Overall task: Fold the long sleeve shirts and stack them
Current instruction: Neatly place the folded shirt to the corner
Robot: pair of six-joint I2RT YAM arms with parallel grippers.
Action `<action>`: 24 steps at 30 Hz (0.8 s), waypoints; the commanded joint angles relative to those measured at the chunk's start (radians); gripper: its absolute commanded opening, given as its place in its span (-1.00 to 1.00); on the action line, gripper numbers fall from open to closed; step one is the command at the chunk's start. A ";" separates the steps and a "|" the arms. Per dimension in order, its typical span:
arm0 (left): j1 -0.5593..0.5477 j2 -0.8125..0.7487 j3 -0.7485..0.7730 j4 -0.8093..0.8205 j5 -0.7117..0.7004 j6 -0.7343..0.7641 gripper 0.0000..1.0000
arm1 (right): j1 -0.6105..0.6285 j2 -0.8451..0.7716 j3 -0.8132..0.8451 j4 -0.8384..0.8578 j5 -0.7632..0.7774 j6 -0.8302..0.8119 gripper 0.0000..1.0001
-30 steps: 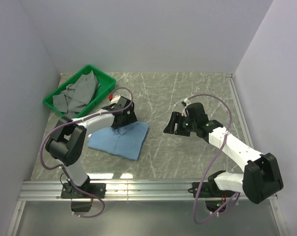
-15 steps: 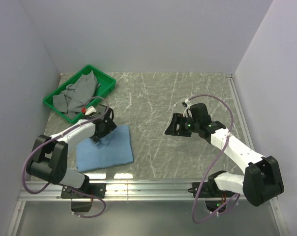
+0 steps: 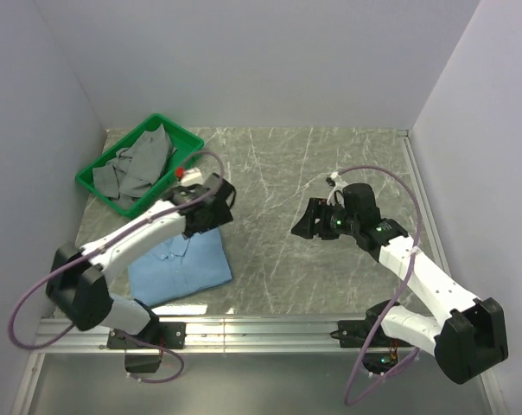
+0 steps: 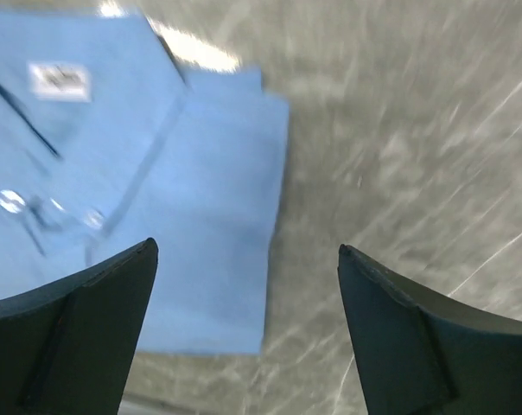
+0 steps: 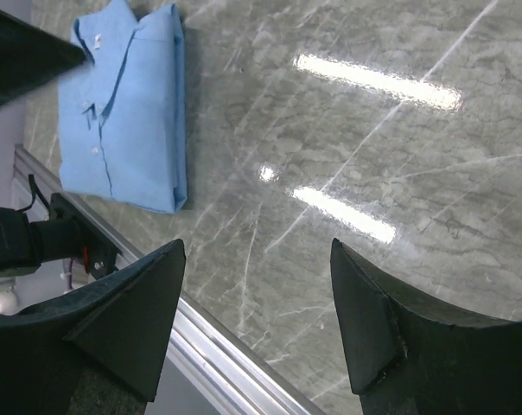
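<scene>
One long sleeve shirt (image 3: pixel 179 266), light blue, lies folded flat on the grey marble table near the front left, collar and white buttons facing up. It also shows in the left wrist view (image 4: pixel 114 173) and the right wrist view (image 5: pixel 123 112). My left gripper (image 3: pixel 205 212) hovers over the shirt's far right corner, open (image 4: pixel 245 246), with nothing between its fingers. My right gripper (image 3: pixel 308 220) hangs open (image 5: pixel 257 242) above bare table right of centre, well apart from the shirt.
A green bin (image 3: pixel 192 149) stands at the back left with grey garments (image 3: pixel 140 164) piled inside. A metal rail (image 3: pixel 261 328) runs along the table's near edge. White walls close in the left, back and right sides.
The folded blue shirt has slid left and toward the near edge. The left gripper went with it, then came back right to the shirt's far corner. The right arm barely shifted.
</scene>
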State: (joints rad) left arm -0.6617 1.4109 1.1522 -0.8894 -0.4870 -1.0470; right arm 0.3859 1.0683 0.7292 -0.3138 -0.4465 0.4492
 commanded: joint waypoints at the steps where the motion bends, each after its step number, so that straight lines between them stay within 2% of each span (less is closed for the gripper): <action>1: -0.076 0.130 0.014 -0.112 0.045 -0.117 0.78 | -0.005 -0.037 -0.010 0.027 -0.011 0.006 0.49; 5: -0.096 0.291 0.066 -0.105 0.044 -0.099 0.65 | -0.007 -0.067 -0.022 0.028 -0.009 0.009 0.49; 11: -0.099 0.428 0.104 -0.118 0.038 -0.047 0.43 | -0.005 -0.087 -0.036 0.032 -0.014 0.005 0.49; 15: -0.096 0.448 0.064 -0.149 0.001 -0.028 0.27 | -0.007 -0.088 -0.040 0.035 -0.021 0.002 0.49; 17: -0.087 0.433 0.014 -0.146 -0.005 -0.013 0.25 | -0.007 -0.085 -0.039 0.036 -0.026 -0.001 0.49; 22: -0.023 0.385 -0.080 -0.137 -0.022 0.067 0.20 | -0.007 -0.084 -0.040 0.045 -0.038 -0.003 0.49; 24: 0.019 0.367 -0.089 -0.143 -0.038 0.108 0.08 | -0.005 -0.084 -0.039 0.048 -0.044 -0.003 0.48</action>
State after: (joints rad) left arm -0.6983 1.7866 1.1091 -0.9936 -0.4892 -1.0119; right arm 0.3855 1.0084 0.6987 -0.3058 -0.4679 0.4545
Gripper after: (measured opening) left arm 0.555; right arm 0.743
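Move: Below the left hand and slightly behind it, the folded blue shirt's right edge lies some 5 cm back, 3 cm to the right and 13 cm down; the shirt's middle is about 10 cm back and 7 cm to the left. The green box stands roughly 24 cm ahead and 24 cm left, the table's front rail about 22 cm straight back. From the idle right hand, the shirt's right edge is about 16 cm left, 1 cm back and 15 cm down. Dropping about 11 cm onto the folded shirt's right edge while easing a little back and to the right, the left hand tips its fingers some 20 degrees steeper and narrows them to about half open. Once low, it travels level to the left, roughly 4 cm, one finger on the top layer and the other against the outer side of the edge, pushing the shirt leftward. ##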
